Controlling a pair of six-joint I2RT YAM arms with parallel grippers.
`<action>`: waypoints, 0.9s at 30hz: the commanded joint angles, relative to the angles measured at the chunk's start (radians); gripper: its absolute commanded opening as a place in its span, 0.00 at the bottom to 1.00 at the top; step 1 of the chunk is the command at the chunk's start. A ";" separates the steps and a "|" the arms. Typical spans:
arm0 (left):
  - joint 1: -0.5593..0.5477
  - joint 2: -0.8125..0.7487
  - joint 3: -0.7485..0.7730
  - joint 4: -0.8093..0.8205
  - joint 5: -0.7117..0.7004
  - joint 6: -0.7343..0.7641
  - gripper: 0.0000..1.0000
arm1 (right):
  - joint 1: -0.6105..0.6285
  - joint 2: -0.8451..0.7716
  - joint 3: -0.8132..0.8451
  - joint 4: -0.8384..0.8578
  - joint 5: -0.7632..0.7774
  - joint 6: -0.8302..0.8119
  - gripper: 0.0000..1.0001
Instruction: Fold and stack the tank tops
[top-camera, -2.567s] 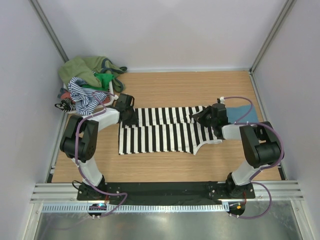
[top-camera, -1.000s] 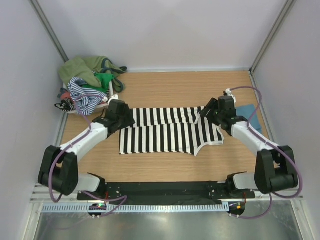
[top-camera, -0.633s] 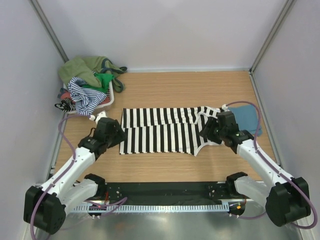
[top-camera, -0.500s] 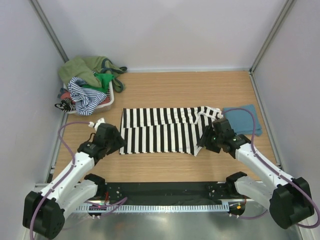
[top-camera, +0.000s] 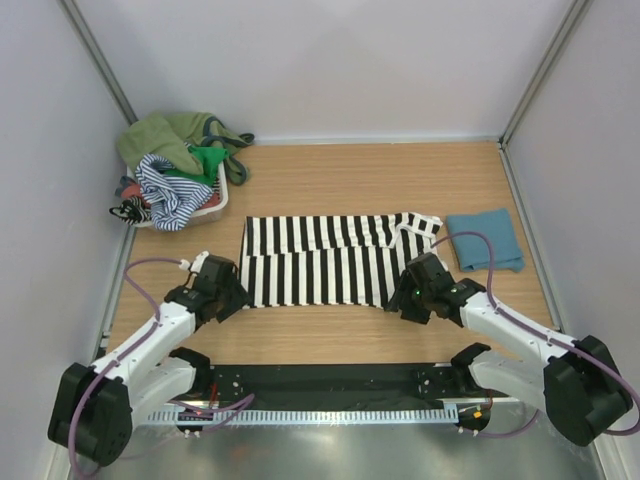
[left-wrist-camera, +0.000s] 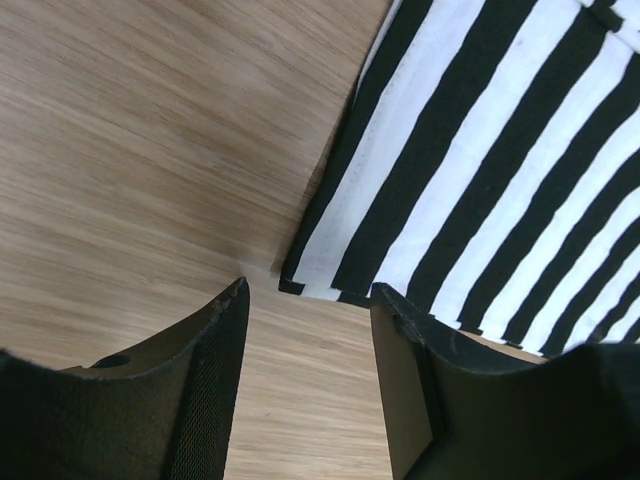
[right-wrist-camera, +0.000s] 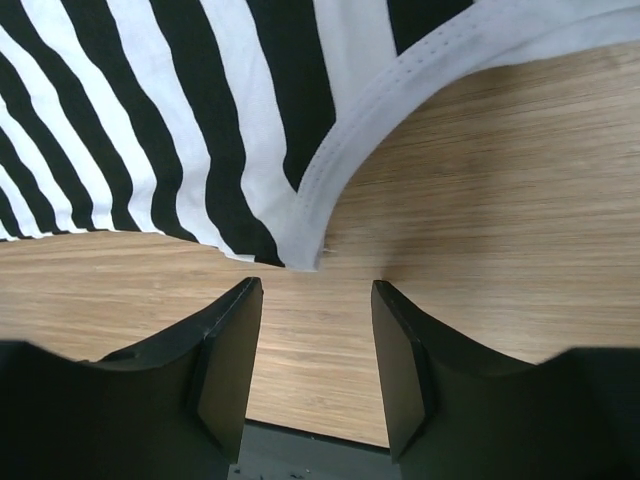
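Observation:
The black-and-white striped tank top (top-camera: 325, 260) lies flat across the middle of the table, folded lengthwise. My left gripper (top-camera: 232, 298) is open just below its near left corner (left-wrist-camera: 300, 280), nothing between the jaws. My right gripper (top-camera: 400, 300) is open just below its near right corner (right-wrist-camera: 305, 255), where the white armhole hem ends. A folded teal-blue tank top (top-camera: 484, 240) rests at the right. Other tank tops (top-camera: 180, 160), olive, green and thin navy-striped, are heaped at the back left.
The heap sits in a white basket (top-camera: 215, 200) by the left wall. Bare wood lies in front of the striped top up to the black base rail (top-camera: 330, 380). Walls close the table on three sides.
Both arms have drawn back from the striped top's far side to its near edge. Each gripper now sits by a near corner. The cloth has not moved.

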 joint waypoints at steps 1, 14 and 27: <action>0.001 0.057 0.002 0.090 0.013 -0.010 0.53 | 0.028 0.035 0.021 0.064 0.026 0.040 0.53; 0.001 0.127 0.022 0.121 0.015 0.007 0.48 | 0.079 0.080 0.089 0.020 0.185 0.036 0.01; 0.001 0.096 -0.004 0.118 0.041 -0.004 0.01 | 0.085 0.080 0.115 0.008 0.171 0.003 0.01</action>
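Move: Just past the left fingertips, about 2 cm ahead, 1 cm right and 1 cm below, lies the near left corner of the striped tank top's hem; the clothes basket is some 27 cm ahead and 15 cm left. The right hand has the near right corner roughly 1 cm ahead, 1 cm left and 1 cm below, with the folded blue tank top about 19 cm ahead and 23 cm right, around 1 cm below. Closing on the two near corners of the striped tank top, both hands first ease forward onto them and down slightly, the left drifting right by about 1 cm and the right briefly left. The right pinches its corner first, then edges farther forward and rises about 1 cm, still shut; the left stays put at its corner and then squeezes shut on it. ##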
